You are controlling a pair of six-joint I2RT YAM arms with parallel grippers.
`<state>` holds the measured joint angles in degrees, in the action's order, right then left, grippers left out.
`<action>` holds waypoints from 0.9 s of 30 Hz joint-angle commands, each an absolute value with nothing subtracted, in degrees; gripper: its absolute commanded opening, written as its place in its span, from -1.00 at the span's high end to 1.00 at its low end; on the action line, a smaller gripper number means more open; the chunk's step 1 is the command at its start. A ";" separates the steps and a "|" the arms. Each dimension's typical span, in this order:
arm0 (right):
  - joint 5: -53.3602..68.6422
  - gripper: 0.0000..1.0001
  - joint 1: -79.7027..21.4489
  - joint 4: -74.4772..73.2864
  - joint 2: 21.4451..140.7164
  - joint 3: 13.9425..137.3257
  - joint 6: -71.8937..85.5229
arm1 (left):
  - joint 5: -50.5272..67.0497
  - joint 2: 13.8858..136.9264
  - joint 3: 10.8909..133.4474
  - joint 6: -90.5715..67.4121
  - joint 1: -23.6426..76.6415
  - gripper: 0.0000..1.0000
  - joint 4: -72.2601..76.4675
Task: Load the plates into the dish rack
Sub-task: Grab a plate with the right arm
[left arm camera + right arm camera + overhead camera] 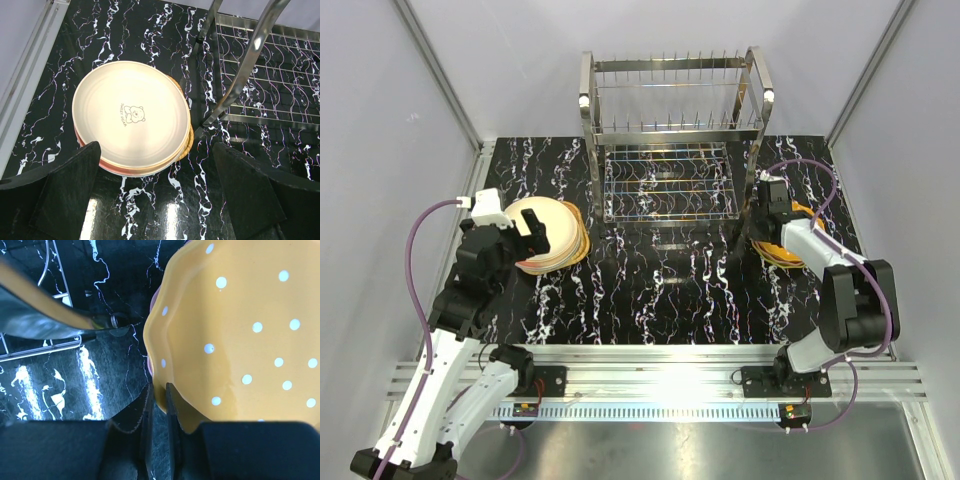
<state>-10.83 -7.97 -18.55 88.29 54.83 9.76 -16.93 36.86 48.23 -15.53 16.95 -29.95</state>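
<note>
The dish rack (670, 130) stands at the back middle, its lower wire shelf bare. Left of it sits a stack of plates (552, 232) topped by a cream plate (131, 116) with a small bear print; pink and tan rims show under it. My left gripper (157, 200) hovers over the near edge of that stack, open, with nothing between its fingers. On the right, my right gripper (159, 395) is shut on the rim of a yellow-orange plate with white dots (240, 335), the top one of the right stack (790, 255). A pink rim (151, 302) peeks out beneath.
The rack's front right leg (45, 315) stands close to the left of the right gripper (765, 225). The rack's left leg (240, 75) rises just right of the left stack. Grey walls enclose the black marbled table (660, 290).
</note>
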 commanded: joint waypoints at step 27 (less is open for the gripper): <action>-7.91 0.01 -8.44 -20.21 84.11 52.74 13.18 | -16.35 36.91 49.31 -16.26 17.23 -0.98 -28.65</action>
<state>-8.12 -8.32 -19.51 84.40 53.49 12.58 -16.91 36.86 48.23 -15.57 16.99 -30.02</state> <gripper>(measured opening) 0.441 0.988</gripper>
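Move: My right fingers already pinch the near-left rim of the yellow dotted plate; its middle lies about 7 cm to their right, 4 cm ahead and roughly 1 cm lower. The foot of the rack's right front leg stands some 5 cm left, 3 cm ahead and about 5 cm below, and the rack's lower tray about 26 cm left, 14 cm ahead and slightly lower. From my left hand the plate is roughly 65 cm right, 15 cm ahead and 20 cm below. Keeping the pinch on the plate's rim, my right hand goes up about 2 cm, easing a centimetre left and a little back, then sinks again by about 1 cm. Once there I hold nearly still and spread my fingers to a bit under half open, letting go of the rim, which stays between them close beside the right finger. ##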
